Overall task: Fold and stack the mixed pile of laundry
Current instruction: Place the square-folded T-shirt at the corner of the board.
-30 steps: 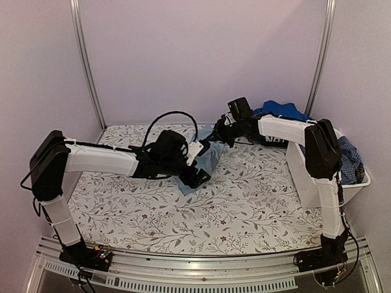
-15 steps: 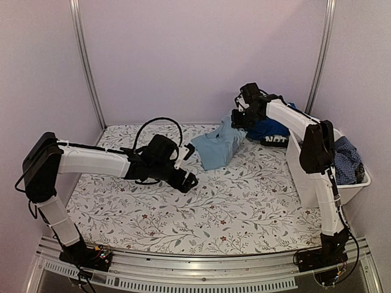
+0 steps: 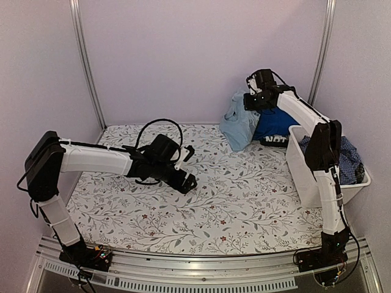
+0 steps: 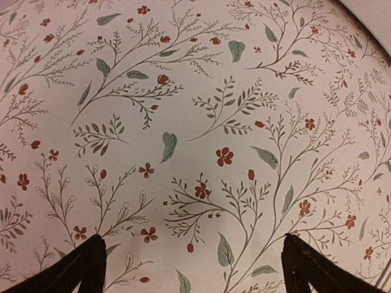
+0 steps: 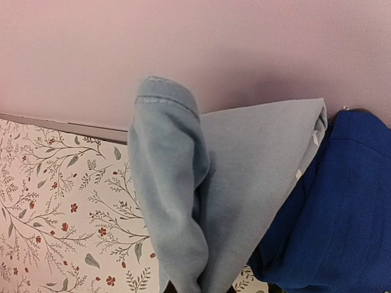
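My right gripper [image 3: 249, 102] is raised high at the back right, shut on the top of the large pale blue garment [image 3: 238, 125], which hangs folded below it, off the table. In the right wrist view the pale blue garment [image 5: 232, 183] fills the middle and hides the fingers. The royal blue garment [image 3: 273, 125] lies just right of it by the tub; its cloth [image 5: 342, 207] shows beside the pale one. My left gripper [image 3: 190, 166] hovers low over the table cover [image 4: 195, 91], open and empty, its dark fingertips [image 4: 91, 265] far apart.
A white plastic tub [image 3: 303, 174] stands at the right edge with a dark blue checked garment [image 3: 349, 160] inside. The back wall and two metal posts [image 3: 85, 67] bound the table. The left arm's black cable [image 3: 160, 122] loops above its wrist.
The right gripper has carried the pale blue garment up and to the back right, off the table. The left gripper has let go of it, opened wide and drawn back slightly left.
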Motion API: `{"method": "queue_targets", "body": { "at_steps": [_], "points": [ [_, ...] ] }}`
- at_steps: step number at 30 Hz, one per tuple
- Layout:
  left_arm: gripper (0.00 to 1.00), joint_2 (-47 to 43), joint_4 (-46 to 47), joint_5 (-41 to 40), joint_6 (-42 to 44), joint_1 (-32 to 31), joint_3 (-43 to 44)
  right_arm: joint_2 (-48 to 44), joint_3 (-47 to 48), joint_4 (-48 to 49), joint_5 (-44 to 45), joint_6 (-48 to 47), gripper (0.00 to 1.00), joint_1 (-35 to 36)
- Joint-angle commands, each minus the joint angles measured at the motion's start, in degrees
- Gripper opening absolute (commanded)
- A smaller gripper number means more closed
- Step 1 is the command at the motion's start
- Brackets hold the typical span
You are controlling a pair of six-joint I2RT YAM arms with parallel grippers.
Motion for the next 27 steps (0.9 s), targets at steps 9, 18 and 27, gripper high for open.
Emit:
{"method": "queue_targets", "body": {
  "at_steps": [9,18,27],
  "points": [
    [0.99,0.43,0.49,-0.14,-2.94,0.32,2.18,-9.27,3.6,6.63,3.0,-4.14,0.0,-3.68],
    [1.0,1.65,0.18,0.17,-3.3,0.32,3.57,-10.77,3.61,7.02,-0.85,-0.37,0.0,-9.94],
    [1.0,2.23,-1.11,-0.34,-3.54,0.32,4.33,-5.93,-0.91,2.33,-14.59,9.43,0.0,-19.7]
  ]
}}
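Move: In the right hand the light-blue T-shirt already hangs, pinched. The blue pile at the far right corner, where it is going, lies about 16 cm right of that hand, some 2 cm farther out and 17 cm lower. The black cloth sticks out under the pile's near side, roughly 4 cm nearer and 15 cm right; the laundry bin is some 28 cm right and 15 cm back. From the left hand the pile is about 32 cm ahead and 36 cm right. Swinging to its right, the right hand carries the T-shirt up and across by about 16 cm to stand high over the blue pile, climbing some 12 cm on the way, then just starting to sink. Its fingers stay shut on the cloth, tipping up and turning clockwise by about 10 degrees each. ##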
